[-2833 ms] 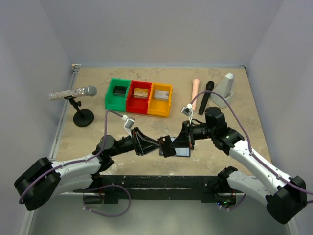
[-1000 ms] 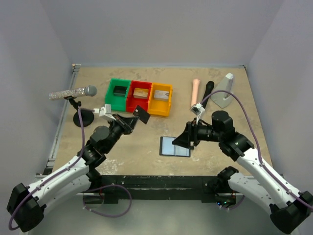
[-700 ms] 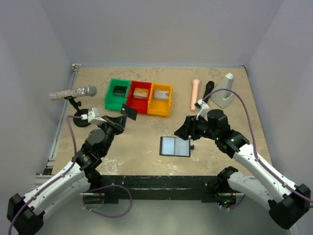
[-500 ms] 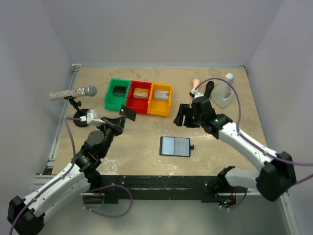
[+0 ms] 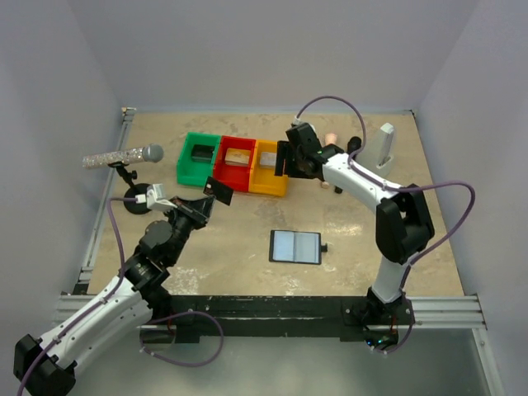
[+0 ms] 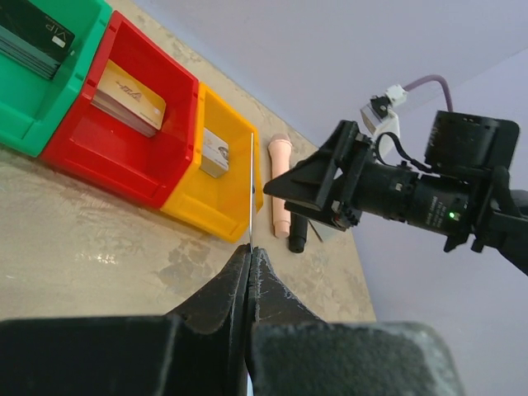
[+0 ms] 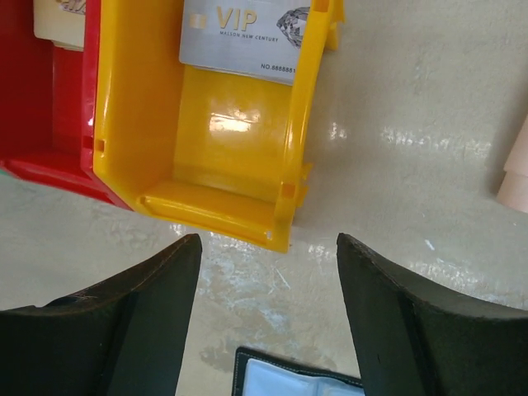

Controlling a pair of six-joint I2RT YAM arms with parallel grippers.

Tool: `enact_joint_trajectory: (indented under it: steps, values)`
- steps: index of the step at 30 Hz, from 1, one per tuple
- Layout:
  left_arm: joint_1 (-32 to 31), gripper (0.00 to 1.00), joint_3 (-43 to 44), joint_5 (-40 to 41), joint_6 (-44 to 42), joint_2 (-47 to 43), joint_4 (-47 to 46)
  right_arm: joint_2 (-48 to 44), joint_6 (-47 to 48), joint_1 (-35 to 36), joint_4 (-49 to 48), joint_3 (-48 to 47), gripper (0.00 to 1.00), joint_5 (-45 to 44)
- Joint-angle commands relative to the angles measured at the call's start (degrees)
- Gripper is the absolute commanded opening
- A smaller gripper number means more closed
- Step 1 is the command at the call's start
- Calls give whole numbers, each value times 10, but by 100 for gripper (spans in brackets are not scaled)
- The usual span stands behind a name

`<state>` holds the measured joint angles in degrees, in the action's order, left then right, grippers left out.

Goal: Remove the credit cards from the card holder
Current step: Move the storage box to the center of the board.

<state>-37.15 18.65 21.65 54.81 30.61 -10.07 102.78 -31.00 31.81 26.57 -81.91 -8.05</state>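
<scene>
The card holder (image 5: 295, 246) lies open and flat on the table, pale inner faces up; its top edge shows in the right wrist view (image 7: 297, 384). My left gripper (image 5: 206, 203) is shut on a dark credit card (image 5: 219, 191), held above the table in front of the red bin. That card appears edge-on as a thin line (image 6: 250, 190) above the left gripper (image 6: 250, 247). My right gripper (image 5: 287, 158) hovers open and empty (image 7: 268, 241) at the yellow bin's right wall. A silvery card (image 7: 247, 33) rests in the yellow bin, a tan card (image 6: 128, 97) in the red one, a dark card (image 6: 33, 40) in the green one.
Joined green (image 5: 186, 169), red (image 5: 233, 180) and yellow (image 5: 266, 185) bins stand at the back centre. A microphone on a stand (image 5: 124, 157) is at the left. A peach cylinder (image 6: 279, 190), a black microphone (image 6: 298, 238) and a grey wedge (image 5: 384, 144) lie back right.
My right arm swung from beside the card holder to the far side, over the yellow bin, jaws open. My left gripper carried the dark card slightly left, before the red bin.
</scene>
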Motion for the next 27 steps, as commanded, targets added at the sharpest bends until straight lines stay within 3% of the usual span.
enact_joint_trajectory:
  steps: [1, 10, 17, 24, 27]
  values:
    - [3, 0, 30, -16, -18, -8, -8, 37, 9, -3, 47, -76, 69, -24]
    - [3, 0, 12, -29, -11, -10, -32, 109, 3, -23, 96, -128, 59, -6]
    - [3, 0, 22, -41, -13, 8, -29, 138, 0, -25, 114, -143, 33, 29]
    - [2, 0, 24, -46, -11, 31, -52, 62, -28, -58, 63, -5, 9, 22]
    - [3, 0, 24, -44, 1, 56, -66, 16, -34, -75, 42, 55, 5, 22]
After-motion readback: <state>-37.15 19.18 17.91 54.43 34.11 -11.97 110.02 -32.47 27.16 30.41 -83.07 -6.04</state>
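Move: The storage box, three joined bins, has its middle about 10 cm ahead of the right hand, 18 cm to its left and 9 cm below. Nearest is the yellow bin, some 8 cm ahead, 6 cm left and 9 cm below. The peach tube lies about 12 cm ahead and 13 cm right, the open card holder 15 cm back and 2 cm right, both some 11 cm down. From the left hand, the box's middle is roughly 20 cm ahead, 6 cm right, 18 cm below. The yellow bin's right side wall is taken near its front end: the right hand sinks about 5.5 cm with a little forward reach, tipping some 10 degrees further down while its open fingers close and pinch the wall between their tips. Then, staying low, it drags the box about 3 cm to the right and slightly back. ##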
